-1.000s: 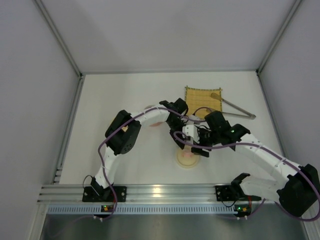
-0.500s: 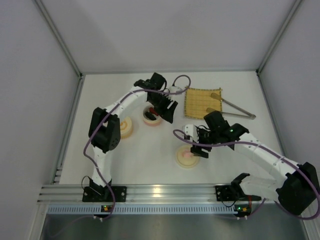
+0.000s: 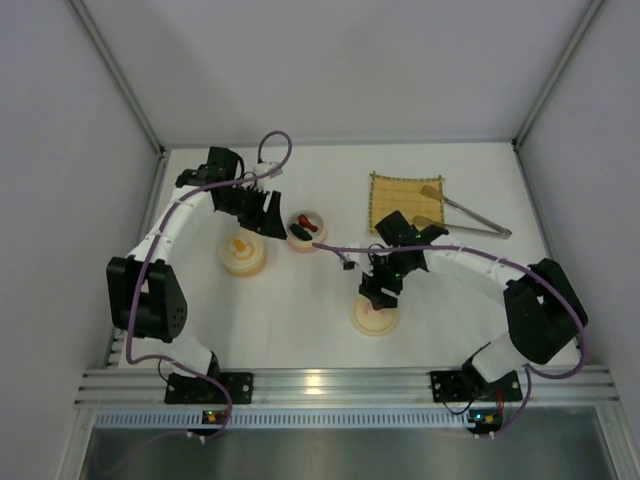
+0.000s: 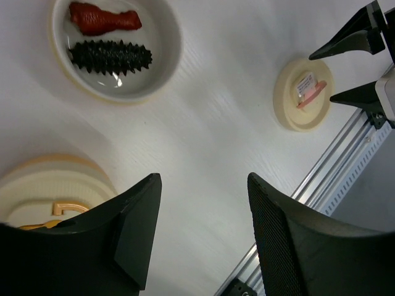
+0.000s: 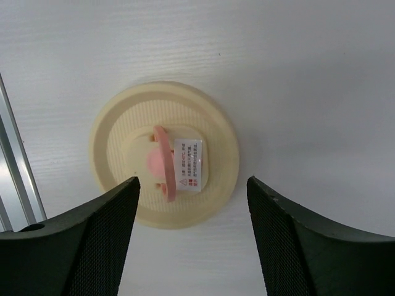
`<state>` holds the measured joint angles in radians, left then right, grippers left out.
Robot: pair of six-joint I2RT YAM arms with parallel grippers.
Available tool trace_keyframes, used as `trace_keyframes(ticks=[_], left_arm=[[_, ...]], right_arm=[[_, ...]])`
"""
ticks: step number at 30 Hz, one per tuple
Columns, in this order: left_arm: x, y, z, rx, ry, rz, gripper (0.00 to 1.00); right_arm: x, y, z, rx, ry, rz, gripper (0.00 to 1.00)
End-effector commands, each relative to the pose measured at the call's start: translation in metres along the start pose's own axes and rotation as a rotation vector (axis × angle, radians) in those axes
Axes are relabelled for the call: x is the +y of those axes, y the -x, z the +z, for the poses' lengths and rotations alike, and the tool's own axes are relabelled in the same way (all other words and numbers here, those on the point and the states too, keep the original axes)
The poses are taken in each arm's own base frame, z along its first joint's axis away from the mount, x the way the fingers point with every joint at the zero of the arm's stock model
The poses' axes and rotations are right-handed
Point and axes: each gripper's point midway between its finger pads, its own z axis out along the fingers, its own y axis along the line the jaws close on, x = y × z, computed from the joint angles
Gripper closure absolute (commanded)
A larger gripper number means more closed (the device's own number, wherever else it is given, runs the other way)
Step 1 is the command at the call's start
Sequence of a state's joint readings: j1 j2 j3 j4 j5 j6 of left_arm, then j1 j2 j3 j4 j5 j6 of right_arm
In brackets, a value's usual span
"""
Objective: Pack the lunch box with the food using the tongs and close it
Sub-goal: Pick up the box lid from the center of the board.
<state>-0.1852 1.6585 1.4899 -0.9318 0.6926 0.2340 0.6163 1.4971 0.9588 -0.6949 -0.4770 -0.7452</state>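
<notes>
A cream lunch box bowl [image 3: 305, 231] [image 4: 162, 24] holds two pieces of food: a red-brown piece [image 4: 103, 18] and a black spiky piece [image 4: 110, 56]. My left gripper [image 3: 262, 211] [image 4: 203, 179] is open and empty, just left of the bowl and above the bare table. A loose cream lid with a pink handle [image 3: 375, 316] [image 5: 163, 154] [image 4: 303, 94] lies flat. My right gripper [image 3: 384, 286] [image 5: 192, 182] hovers open over it, one finger to each side, not touching. The silver tongs [image 3: 472, 216] rest at the back right, one end on a yellow mat [image 3: 404, 199].
A closed cream container with an orange-handled lid [image 3: 243, 255] [image 4: 52, 196] stands left of the bowl, under my left gripper's near side. The aluminium rail [image 3: 320, 385] runs along the near edge. Grey walls enclose the table on three sides.
My left arm has swung from the middle of the table to the back left, uncovering the bowl and the closed container. My right gripper has stayed over the pink-handled lid.
</notes>
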Motion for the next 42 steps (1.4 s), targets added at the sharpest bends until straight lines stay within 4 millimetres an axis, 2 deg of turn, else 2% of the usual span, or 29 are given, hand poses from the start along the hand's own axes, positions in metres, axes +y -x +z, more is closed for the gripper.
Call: trace_keyframes(ticks=[1,4,7,14,21,30,37,40,42], left_arm=[[0.001,-0.004,-0.009,-0.055,-0.001,-0.007,0.37],[0.013,0.002,-0.027,-0.134,0.032,-0.039,0.38],[0.019,0.005,-0.041,-0.177,0.024,-0.069,0.38],[0.033,0.007,-0.058,-0.226,0.028,-0.12,0.39],[0.031,0.012,-0.062,-0.242,0.022,-0.118,0.39],[0.032,0.011,-0.062,-0.248,0.03,-0.123,0.4],[0.035,0.013,-0.069,-0.266,0.045,-0.125,0.4],[0.037,0.012,-0.069,-0.266,0.051,-0.137,0.4],[0.038,0.012,-0.069,-0.271,0.052,-0.144,0.4]], right_arm=[[0.008,0.023,0.009,-0.029,0.037,-0.036,0.31],[0.018,0.017,0.021,0.005,0.054,-0.035,0.32],[0.018,0.014,0.027,0.02,0.038,-0.054,0.34],[0.017,0.009,0.032,0.042,0.035,-0.062,0.46],[0.019,-0.014,0.039,0.093,0.026,-0.086,0.5],[0.027,-0.009,0.035,0.063,0.015,-0.086,0.6],[0.037,-0.011,0.027,0.05,-0.042,-0.136,0.64],[0.035,-0.01,0.026,0.045,-0.084,-0.139,0.69],[0.032,-0.013,0.026,0.055,-0.109,-0.131,0.78]])
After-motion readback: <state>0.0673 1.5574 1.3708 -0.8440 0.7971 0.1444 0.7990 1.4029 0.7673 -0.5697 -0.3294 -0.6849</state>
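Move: The box lid lies just under the right hand: its middle is about 3 cm back, 1 cm left and some 4 cm below. The bowl with the drumstick and sea cucumber stands roughly 20 cm ahead and 17 cm left of that hand; the bamboo mat lies about 26 cm ahead and 8 cm right of it. For the left hand, the lid is some 22 cm to the right, 15 cm back and 16 cm below. The right fingers close from wide open to about a quarter open around the pink handle on the lid, seeming to pinch it at the end. The hand meanwhile works back about 4.5 cm and down 3 cm, swinging slightly left and then right again. The left hand dips briefly, then moves about 7 cm left, away from the lid, fingers open. ##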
